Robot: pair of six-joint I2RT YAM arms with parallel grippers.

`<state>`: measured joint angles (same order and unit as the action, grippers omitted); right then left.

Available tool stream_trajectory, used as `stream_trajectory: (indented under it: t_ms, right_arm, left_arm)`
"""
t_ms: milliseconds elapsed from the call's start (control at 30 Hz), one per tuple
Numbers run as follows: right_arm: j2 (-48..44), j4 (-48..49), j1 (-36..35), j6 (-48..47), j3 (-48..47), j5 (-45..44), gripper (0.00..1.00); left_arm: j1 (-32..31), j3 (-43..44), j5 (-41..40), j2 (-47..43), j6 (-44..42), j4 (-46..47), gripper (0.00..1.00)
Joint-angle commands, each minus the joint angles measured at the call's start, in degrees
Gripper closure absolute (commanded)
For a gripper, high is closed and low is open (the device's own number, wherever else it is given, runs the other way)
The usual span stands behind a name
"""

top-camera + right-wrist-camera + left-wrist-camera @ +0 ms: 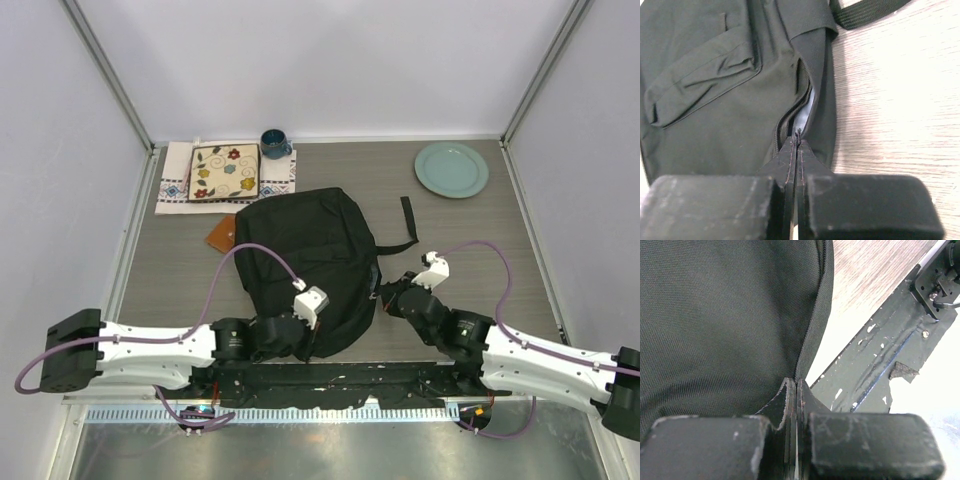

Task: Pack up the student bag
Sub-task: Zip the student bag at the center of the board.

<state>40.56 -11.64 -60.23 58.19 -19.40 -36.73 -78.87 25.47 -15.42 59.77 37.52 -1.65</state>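
Observation:
The student bag (305, 255) is a large black backpack lying flat mid-table. Its front pocket (700, 82) shows in the right wrist view, and so does a partly open zipper (790, 117) with pale lining in the gap. At the bag's right side, my right gripper (385, 296) (798, 136) is shut on the small zipper pull (799, 132) at the end of that gap. My left gripper (303, 335) (796, 382) is at the bag's near edge. Its jaws are pressed together where the bag's seamed rim (815, 325) runs into their tips.
A brown wallet-like item (222, 235) lies against the bag's left side. A patterned square plate (224, 172) sits on a cloth at the back left, with a blue mug (275, 143) beside it. A green plate (452, 169) lies back right. A black strap (408, 222) trails right. The black base rail (330, 378) lines the near edge.

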Motion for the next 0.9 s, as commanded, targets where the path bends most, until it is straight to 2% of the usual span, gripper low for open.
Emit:
stream_trajectory:
  t_ms: [0, 100, 133, 200, 233, 333, 433, 600, 767, 867]
  right_arm:
    - [1.5, 2.6, 2.2, -3.9, -2.9, -6.0, 0.99]
    - [1.7, 5.5, 2.2, -4.8, -2.3, -3.7, 0.99]
    - [1.6, 6.3, 2.2, -4.9, -2.1, -1.8, 0.99]
    - [1.5, 7.2, 2.2, -4.8, -1.5, 0.2, 0.99]
    - [1.4, 7.4, 2.2, -4.8, -1.4, 1.6, 0.99]
    - [1.2, 7.5, 2.1, -4.5, -0.7, 3.7, 0.99]
    - [0.8, 6.6, 2.1, -4.2, -0.5, 4.7, 0.99]
    - [-0.9, 5.1, 2.1, -4.8, -0.7, 3.7, 0.99]
    - [-1.6, 4.2, 2.1, -5.5, -1.8, 3.2, 0.99]
    - [-1.5, 4.1, 2.1, -5.7, -2.1, 2.8, 0.99]
  left_arm:
    - [-1.4, -2.6, 2.1, -4.2, 3.4, -7.1, 1.0]
    - [-1.4, -3.6, 0.6, -7.8, 4.1, -7.4, 0.97]
    - [-1.4, -3.3, -1.1, -9.2, 4.2, -7.3, 0.8]
    - [-1.4, -2.4, -2.8, -9.8, 4.0, -7.4, 0.59]
    - [-1.4, -0.7, -4.2, -9.7, 2.9, -7.2, 0.43]
    - [-1.4, 3.9, -6.3, -8.0, 0.4, -5.2, 0.29]
    - [-1.3, 9.0, -7.5, -3.3, -4.3, -2.1, 0.19]
    - [-1.3, 17.2, -7.6, 9.8, -11.3, 1.4, 0.17]
    - [-1.3, 22.2, -5.3, 20.6, -12.3, 3.9, 0.19]
    - [-1.3, 23.0, -6.7, 24.9, -11.5, 5.0, 0.23]
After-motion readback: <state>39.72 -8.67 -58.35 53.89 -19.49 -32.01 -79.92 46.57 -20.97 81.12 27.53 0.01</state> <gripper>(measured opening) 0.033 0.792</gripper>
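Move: My left hand still pinches the bag's bottom edge; it goes for the zipped edge below the zip slider, about 10 cm to its right, 5 cm ahead and level with it. The zip slider lies some 12 cm ahead and 13 cm right of that hand. My right fingers are at the slider. From my right hand the open zip gap starts around there and centres about 5 cm ahead, and the loose strap lies roughly 16 cm ahead, 6 cm right and 8 cm lower. My left hand tugs about 2 cm to the left, lets go of the bag's bottom edge and opens wide. It then rises and arcs right and a little forward along the zipped edge, about 11 cm from that turning point, tilting some 10 degrees and sinking again towards the edge below the slider. My right hand stays shut on the slider's pull, easing only about 1 cm left and up. ##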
